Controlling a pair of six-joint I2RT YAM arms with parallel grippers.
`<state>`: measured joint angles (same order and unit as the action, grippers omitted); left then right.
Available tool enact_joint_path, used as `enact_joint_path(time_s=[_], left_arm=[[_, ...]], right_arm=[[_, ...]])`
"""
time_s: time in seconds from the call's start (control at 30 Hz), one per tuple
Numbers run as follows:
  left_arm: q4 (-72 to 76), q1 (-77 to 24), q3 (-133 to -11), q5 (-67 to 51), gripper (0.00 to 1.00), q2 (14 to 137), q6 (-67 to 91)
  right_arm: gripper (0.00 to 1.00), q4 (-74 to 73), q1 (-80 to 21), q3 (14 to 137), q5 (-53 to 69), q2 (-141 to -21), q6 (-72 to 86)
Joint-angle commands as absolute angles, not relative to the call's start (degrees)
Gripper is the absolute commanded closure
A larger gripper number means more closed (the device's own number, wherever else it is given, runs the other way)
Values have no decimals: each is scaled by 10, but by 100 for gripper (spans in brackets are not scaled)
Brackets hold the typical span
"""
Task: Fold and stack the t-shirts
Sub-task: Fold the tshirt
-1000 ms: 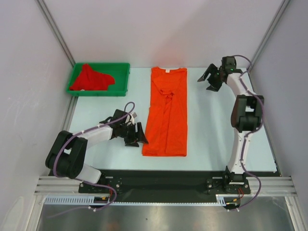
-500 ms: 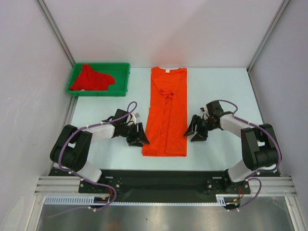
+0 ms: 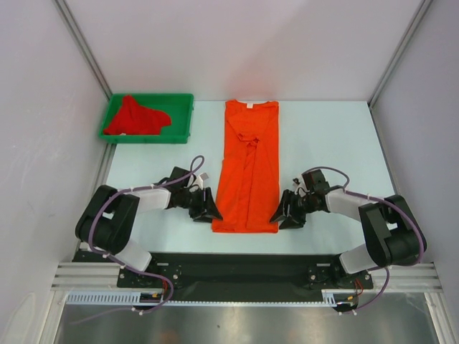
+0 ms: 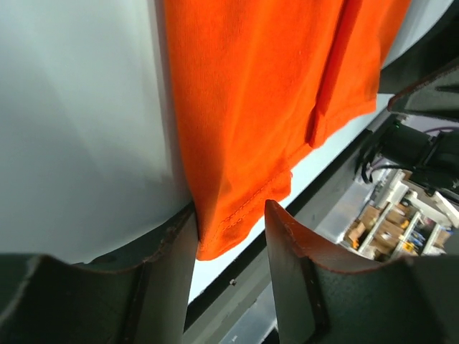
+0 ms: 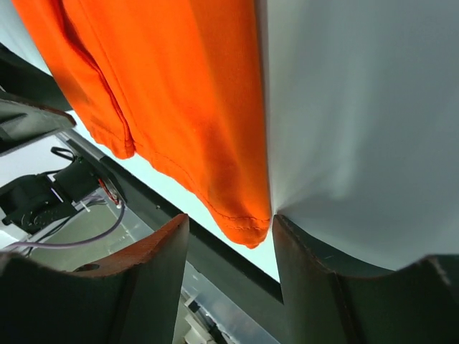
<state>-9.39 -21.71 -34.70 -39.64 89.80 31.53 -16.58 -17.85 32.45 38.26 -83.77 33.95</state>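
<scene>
The orange t-shirt [image 3: 247,172] lies flat as a long narrow strip down the middle of the table, collar at the far end. My left gripper [image 3: 208,211] sits at its near left hem corner, my right gripper [image 3: 285,215] at its near right corner. In the left wrist view the corner of the orange t-shirt [image 4: 251,93] hangs between the spread jaws of the left gripper [image 4: 231,211], touching only the left finger. In the right wrist view the orange t-shirt [image 5: 172,86] has its corner inside the right gripper [image 5: 229,218], against the right finger. The red t-shirt [image 3: 136,116] lies crumpled in the tray.
The green tray [image 3: 147,137] stands at the far left corner of the table. The black front rail [image 3: 229,261] runs just beyond the shirt's near hem. White walls and metal posts close in the back and sides.
The right arm swung from the far right corner down to the shirt's near right corner. The left gripper stayed at the near left corner. Both pairs of jaws narrowed.
</scene>
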Motion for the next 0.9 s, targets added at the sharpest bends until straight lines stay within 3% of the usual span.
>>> enact_joint_path(time_s=[0.0, 0.1, 0.23, 0.47, 0.87], left_arm=[[-111, -220, -302, -340, 51, 931, 298], [-85, -228, -289, -349, 55, 931, 316], [-76, -255, -299, -363, 65, 944, 340], [-48, -331, -300, -354, 78, 939, 387], [12, -379, -266, -363, 92, 892, 446]], right_arm=[[44, -131, -190, 313, 358, -837, 348], [48, -121, -190, 308, 363, -849, 353], [60, -124, -191, 297, 365, -857, 354], [100, -157, -190, 254, 342, -795, 359], [100, -231, -178, 227, 338, -705, 347]])
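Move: The folded t-shirt's left hem corner lies about 4 cm back, 1 cm left and 1 cm below the left hand, reaching between its parted fingers; its right hem corner is about 2 cm back, 1 cm right and 1 cm below the right hand. Each hand has the other's corner some 19 cm across. The table's front edge runs straight back, about 11 cm from the left hand and 8 from the right; the collar lies some 40 cm ahead of both, about 12 right of the left hand and 6 left of the right. The shirt's two hem corners get pinched, one by each hand, and drawn towards the table's front edge. The left hand sweeps back about 7 cm and 4 cm to the right as its fingers close; the right first dips slightly and shuts its fingers, then drags its corner back some 4 cm, drifting right. ##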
